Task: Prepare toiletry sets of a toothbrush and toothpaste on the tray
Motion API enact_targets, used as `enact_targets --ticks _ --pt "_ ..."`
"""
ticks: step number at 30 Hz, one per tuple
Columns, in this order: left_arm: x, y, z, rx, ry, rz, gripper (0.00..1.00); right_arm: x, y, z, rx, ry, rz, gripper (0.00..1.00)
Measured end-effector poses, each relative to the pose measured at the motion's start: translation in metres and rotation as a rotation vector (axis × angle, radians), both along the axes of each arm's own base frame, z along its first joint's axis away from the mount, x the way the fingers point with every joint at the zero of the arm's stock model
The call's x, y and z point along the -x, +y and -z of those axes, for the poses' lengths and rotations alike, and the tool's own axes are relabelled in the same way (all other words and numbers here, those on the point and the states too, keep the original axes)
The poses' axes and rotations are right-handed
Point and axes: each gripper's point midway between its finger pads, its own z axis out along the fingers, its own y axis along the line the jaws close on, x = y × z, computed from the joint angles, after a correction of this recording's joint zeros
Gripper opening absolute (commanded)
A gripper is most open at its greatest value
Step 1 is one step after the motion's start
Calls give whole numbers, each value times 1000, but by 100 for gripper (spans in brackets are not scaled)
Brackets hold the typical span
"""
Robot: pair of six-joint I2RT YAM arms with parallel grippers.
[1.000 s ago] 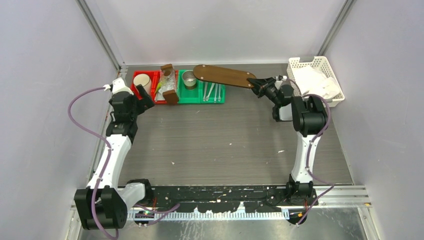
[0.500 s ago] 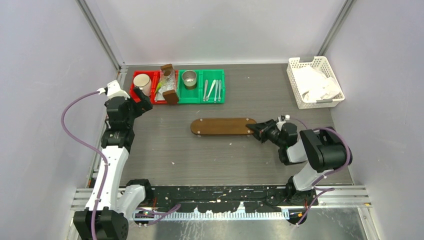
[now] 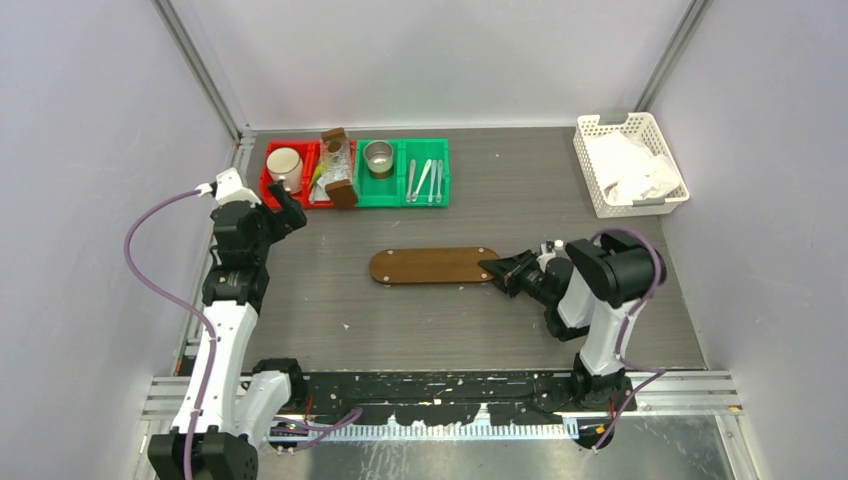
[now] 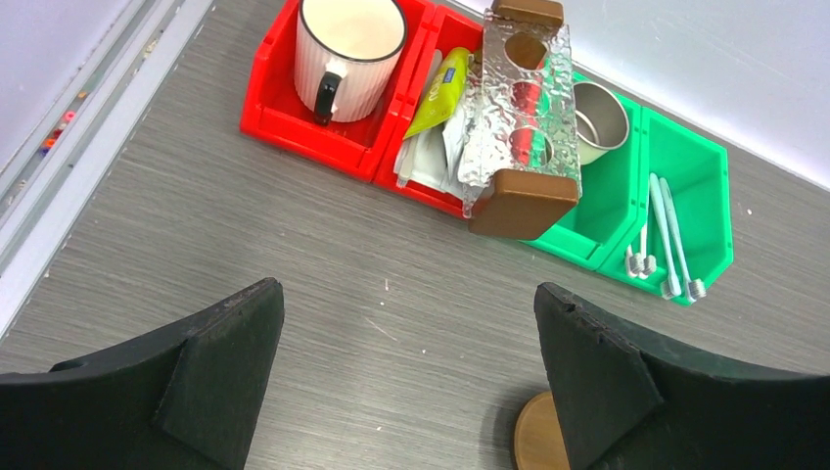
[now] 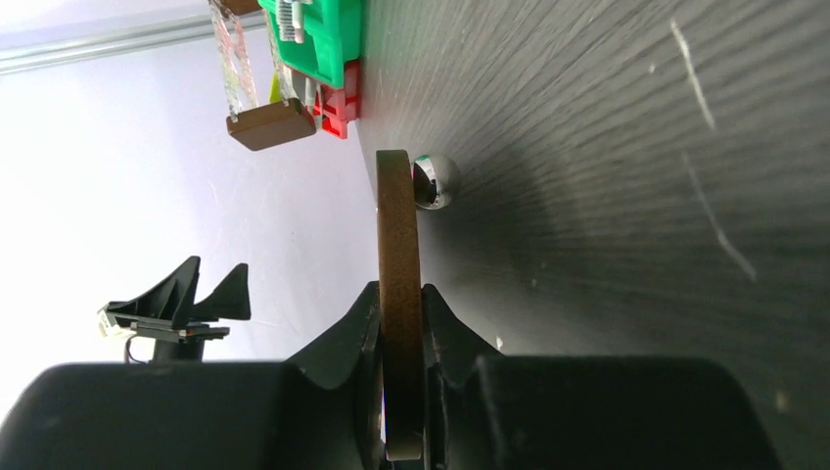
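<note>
The brown oval wooden tray (image 3: 432,266) lies flat and bare, low at the table's middle. My right gripper (image 3: 497,270) is shut on its right end. In the right wrist view the tray (image 5: 395,225) is edge-on between the jaws of the right gripper (image 5: 398,304), one metal foot (image 5: 432,181) at the tabletop. My left gripper (image 3: 285,205) is open and empty near the bins, as the left wrist view (image 4: 411,323) shows. Pale toothbrushes (image 4: 668,240) lie in the green bin (image 3: 425,180). A yellow-green tube (image 4: 442,80) and whitish tubes (image 4: 423,162) lie in the red bin.
A white mug (image 4: 347,44) stands in the left red bin. A metal cup (image 4: 599,110) stands in the green bin. A clear, rippled plastic holder with brown ends (image 4: 517,108) lies across the bins. A white basket (image 3: 630,165) with cloths stands at the back right.
My right gripper has brought the tray from high over the back bins down to the table's middle, then a little left. My left gripper has drawn back slightly from the bins.
</note>
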Motion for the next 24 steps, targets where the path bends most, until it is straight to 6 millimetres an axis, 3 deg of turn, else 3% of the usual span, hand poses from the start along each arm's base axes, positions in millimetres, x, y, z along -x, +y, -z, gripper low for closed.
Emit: enact_targets --ticks 7,9,10,13,19,23,24 --pt "4 0 7 0 16 -1 100 -8 12 16 -24 12 -49 1" --pt "4 0 7 0 15 -1 100 -10 15 18 -28 13 -62 14" --pt "4 0 7 0 15 -1 100 -11 16 18 -29 13 -67 29" --pt "4 0 8 0 16 -1 100 -10 18 25 0 -1 -87 49" --pt "8 1 6 -2 7 -5 100 -8 17 14 10 -48 -93 75" --pt "9 1 4 -2 2 -5 100 -4 14 6 0 -57 -79 98" --pt "9 1 4 -2 2 -5 100 -1 13 3 -1 -57 -73 99"
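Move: The right hand already pinches the tray's right end just above the table, the tray's middle about 11 cm to its left and level ahead. The toothbrushes in the green box lie about 17 cm ahead and 12 cm left of this hand, the metal cup some 22 cm ahead and 21 cm left, both slightly lower. From the idle left hand the tray is roughly 24 cm right, 7 cm back and 20 cm below. Right hand lowers the tray about 2.5 cm, edging left, then opens its fingers wide while rising 2 cm. ##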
